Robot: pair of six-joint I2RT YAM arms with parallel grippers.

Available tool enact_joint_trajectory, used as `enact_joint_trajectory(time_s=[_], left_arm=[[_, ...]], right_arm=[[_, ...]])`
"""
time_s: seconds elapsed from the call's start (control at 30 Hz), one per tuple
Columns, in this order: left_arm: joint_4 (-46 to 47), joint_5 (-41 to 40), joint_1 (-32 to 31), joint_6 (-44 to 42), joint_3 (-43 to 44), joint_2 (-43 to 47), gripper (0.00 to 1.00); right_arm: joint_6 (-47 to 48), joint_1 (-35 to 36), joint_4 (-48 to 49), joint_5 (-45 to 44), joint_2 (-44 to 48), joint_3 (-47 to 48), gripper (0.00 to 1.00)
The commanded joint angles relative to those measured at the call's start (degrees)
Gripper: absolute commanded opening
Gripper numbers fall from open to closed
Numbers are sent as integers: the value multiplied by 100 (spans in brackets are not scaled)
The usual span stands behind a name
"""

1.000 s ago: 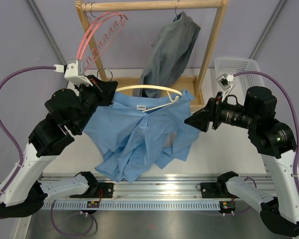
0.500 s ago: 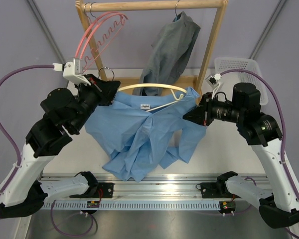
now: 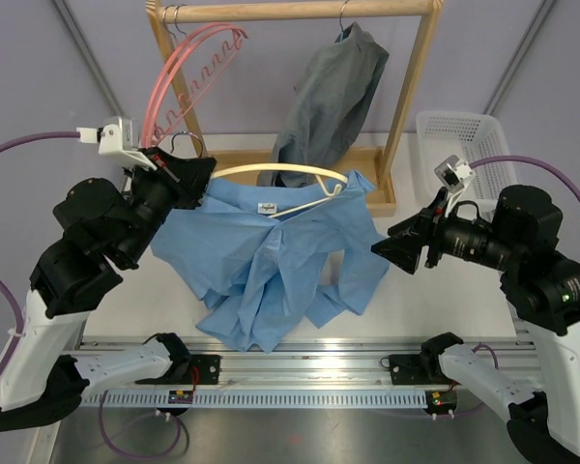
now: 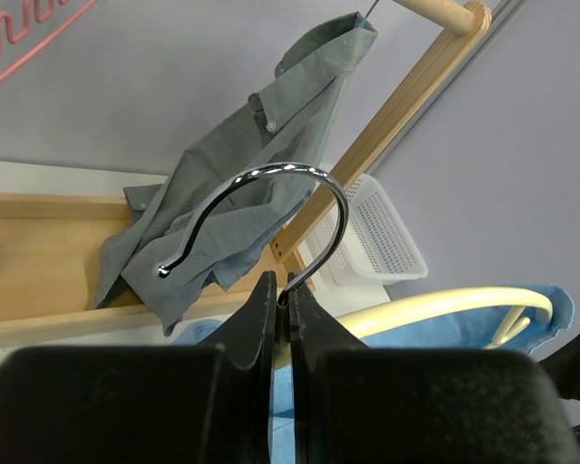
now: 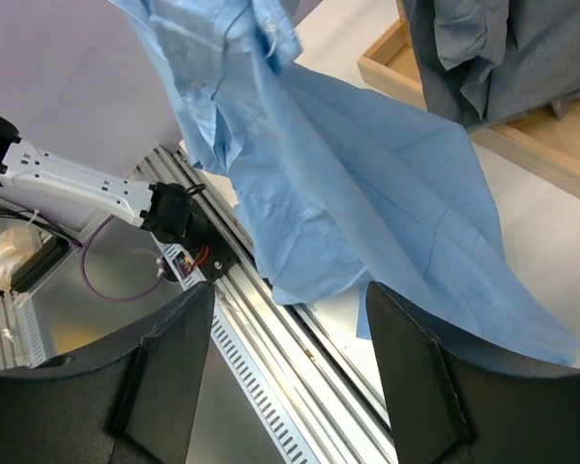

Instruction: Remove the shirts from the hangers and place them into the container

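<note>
The light blue shirt [image 3: 271,261] hangs from a pale cream hanger [image 3: 280,172] held above the table. My left gripper [image 3: 198,179] is shut on that hanger's metal hook [image 4: 271,174], right at its base. My right gripper [image 3: 382,246] stands open just right of the shirt's hanging sleeve, holding nothing. In the right wrist view the blue cloth [image 5: 348,174] drapes ahead of the spread fingers [image 5: 174,348]. The dark grey shirt [image 3: 329,97] hangs on the wooden rack [image 3: 290,12]. The white mesh container [image 3: 459,135] sits at the back right.
Bare pink hangers [image 3: 188,68] hang at the rack's left end. The rack's shallow wooden tray [image 5: 532,155] lies under the grey shirt. A metal rail [image 3: 300,372] with both arm bases runs along the near table edge.
My right gripper closed at the blue shirt's right shoulder, then opened and drew back to the right. The left arm shifted the hanger and shirt slightly left.
</note>
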State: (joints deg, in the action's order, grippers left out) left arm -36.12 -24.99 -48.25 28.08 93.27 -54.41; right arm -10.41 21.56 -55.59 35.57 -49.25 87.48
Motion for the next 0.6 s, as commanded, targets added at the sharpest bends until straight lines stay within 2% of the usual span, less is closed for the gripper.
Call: enact_joint_trajectory(time_s=[0.0, 0.33, 0.4, 0.47, 0.5, 0.57], left_arm=[[456, 117, 17, 180, 270, 27, 0], [378, 697, 17, 400, 463, -210, 0], [290, 811, 17, 427, 542, -271, 0], [290, 882, 17, 444, 578, -298, 0], [298, 865, 17, 436, 587, -298, 0], [263, 638, 17, 357, 622, -272, 0]], right_arm=[[101, -12, 118, 72, -295, 41, 72], [250, -20, 690, 266, -682, -91, 70], [250, -12, 786, 327, -735, -91, 63], [198, -12, 945, 406, -822, -109, 48], [172, -12, 980, 485, -840, -117, 24], [136, -12, 980, 486, -858, -144, 5]])
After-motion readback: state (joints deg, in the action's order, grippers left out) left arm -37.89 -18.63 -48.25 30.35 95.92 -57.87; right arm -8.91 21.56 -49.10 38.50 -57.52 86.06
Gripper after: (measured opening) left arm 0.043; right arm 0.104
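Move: The right hand, open and empty, has the blue shirt's near shoulder edge about 5 cm ahead, 3 cm left and 2 cm below. The hanger's free end is some 9 cm ahead, 6 cm left and 1 cm above; the grey shirt hangs roughly 25 cm ahead, 10 cm left and 5 cm lower. From the left hand, already holding the hanger by its hook, that shoulder edge lies about 23 cm right, 2 cm back and 5 cm below. Right hand reaches about 5 cm forward-left, closing on the blue shirt's shoulder edge; left carries the hanger 3 cm right. ##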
